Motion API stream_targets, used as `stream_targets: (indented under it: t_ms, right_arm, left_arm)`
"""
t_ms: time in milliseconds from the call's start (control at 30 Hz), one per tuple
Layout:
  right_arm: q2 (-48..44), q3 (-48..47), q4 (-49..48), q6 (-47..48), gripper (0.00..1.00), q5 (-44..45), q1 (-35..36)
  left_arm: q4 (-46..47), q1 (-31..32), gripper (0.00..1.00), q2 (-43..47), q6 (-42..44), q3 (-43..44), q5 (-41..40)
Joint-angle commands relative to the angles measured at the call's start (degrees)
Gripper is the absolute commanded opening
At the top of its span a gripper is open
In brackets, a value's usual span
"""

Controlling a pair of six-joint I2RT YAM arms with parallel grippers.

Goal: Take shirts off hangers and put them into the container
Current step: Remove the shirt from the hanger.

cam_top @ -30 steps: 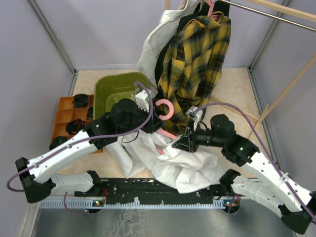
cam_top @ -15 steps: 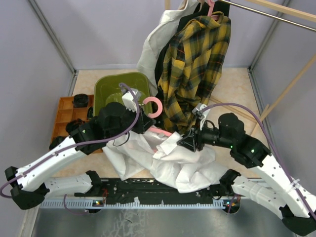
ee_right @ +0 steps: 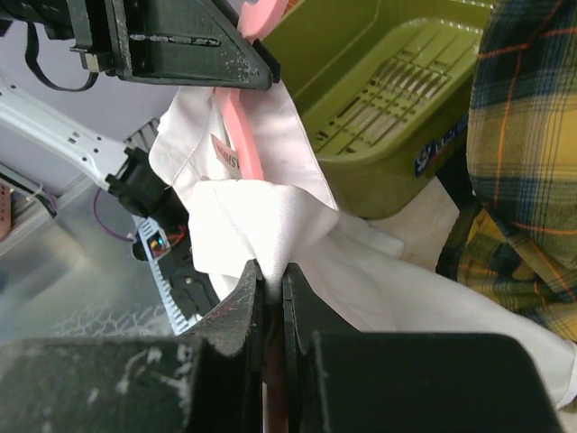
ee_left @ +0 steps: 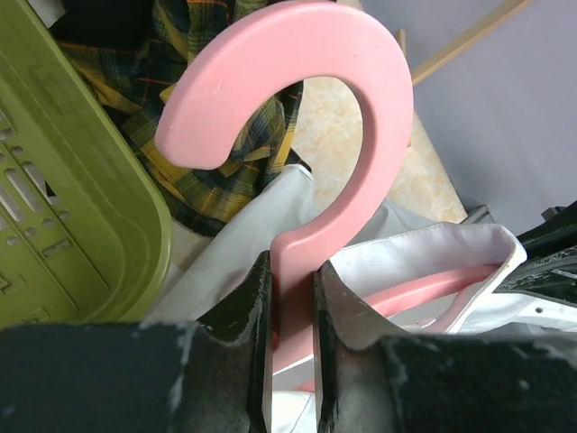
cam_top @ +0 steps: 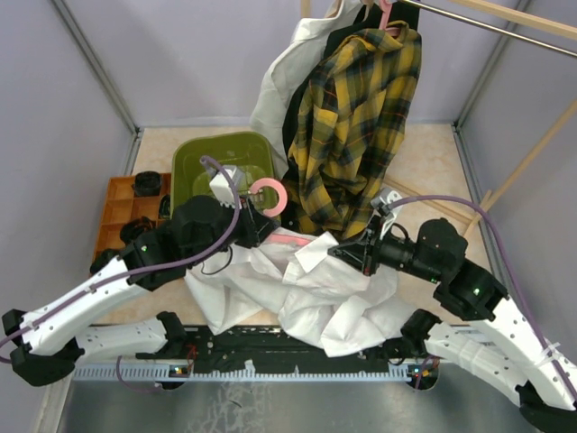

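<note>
The white shirt (cam_top: 315,298) lies crumpled at the table's near middle, still partly on a pink hanger (cam_top: 269,194). My left gripper (cam_top: 255,221) is shut on that hanger's neck (ee_left: 297,90), just below the hook, next to the olive-green container (cam_top: 212,158). My right gripper (cam_top: 347,253) is shut on a fold of the white shirt (ee_right: 270,225), right of the hanger's arm (ee_right: 239,126). The yellow-and-black plaid shirt (cam_top: 361,117) hangs from the rail on another pink hanger (cam_top: 386,18). A cream shirt (cam_top: 279,99) and a black one hang behind it.
An orange compartment tray (cam_top: 122,212) holding dark parts sits left of the container (ee_right: 388,90). Wooden poles (cam_top: 523,162) lean at the right. The plaid shirt's hem (ee_left: 216,171) hangs close to the container's right rim (ee_left: 72,207). Grey walls enclose the table.
The left arm carried the pink hanger left and back, toward the container. The right gripper drew right, opened briefly and shut again on the white shirt's cloth.
</note>
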State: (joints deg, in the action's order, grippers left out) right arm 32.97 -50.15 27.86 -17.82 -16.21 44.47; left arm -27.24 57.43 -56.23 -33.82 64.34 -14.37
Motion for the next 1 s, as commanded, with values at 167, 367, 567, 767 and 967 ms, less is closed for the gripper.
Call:
stream_targets:
  t_ms: [167,367,567,767,967]
  right_arm:
    - [-2.8,-1.1,9.3,2.9,0.00,15.9,-1.1]
    - [-3.7,-1.1,7.3,2.8,0.00,14.4,-1.1]
    - [-3.7,0.0,8.8,3.3,0.00,10.9,-1.1]
    - [1.1,1.2,7.1,-1.8,0.18,10.2,-1.1]
    - [4.0,0.6,-8.2,-9.0,0.46,1.1,-1.1]
  left_arm:
    - [-13.7,-1.4,0.00,6.3,-4.1,0.6,-18.5]
    - [-16.8,-1.4,0.00,6.9,-6.6,1.6,-21.9]
    - [-17.7,-1.4,0.00,8.0,-8.0,1.5,-23.3]
    - [-7.8,-1.5,0.00,10.3,-3.3,-1.4,-17.2]
    - [-8.1,-1.4,0.00,9.0,-2.7,-1.3,-14.6]
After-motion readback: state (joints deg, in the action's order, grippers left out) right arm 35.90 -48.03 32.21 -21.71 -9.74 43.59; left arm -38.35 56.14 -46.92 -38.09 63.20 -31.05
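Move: The left gripper already holds the pink hanger by its neck. From that hand the white shirt's collar opening lies about 8 cm right, 4 cm back and slightly below, and the green container's middle about 13 cm left, 8 cm ahead and well below. From the right gripper, which already pinches the shirt, the collar opening is some 6 cm left and level, the hanger's neck 14 cm left and 5 cm ahead, and the hanging plaid shirt about 22 cm straight ahead. Keep the left gripper shut on the hanger's neck and draw it about 9 cm left towards the container, swinging it some 20 degrees counter-clockwise. Meanwhile pull the right gripper 3 to 4 cm right and a little forward, away from the hanger; then lower it, ease it back left and open its fingers, letting go of the shirt. ##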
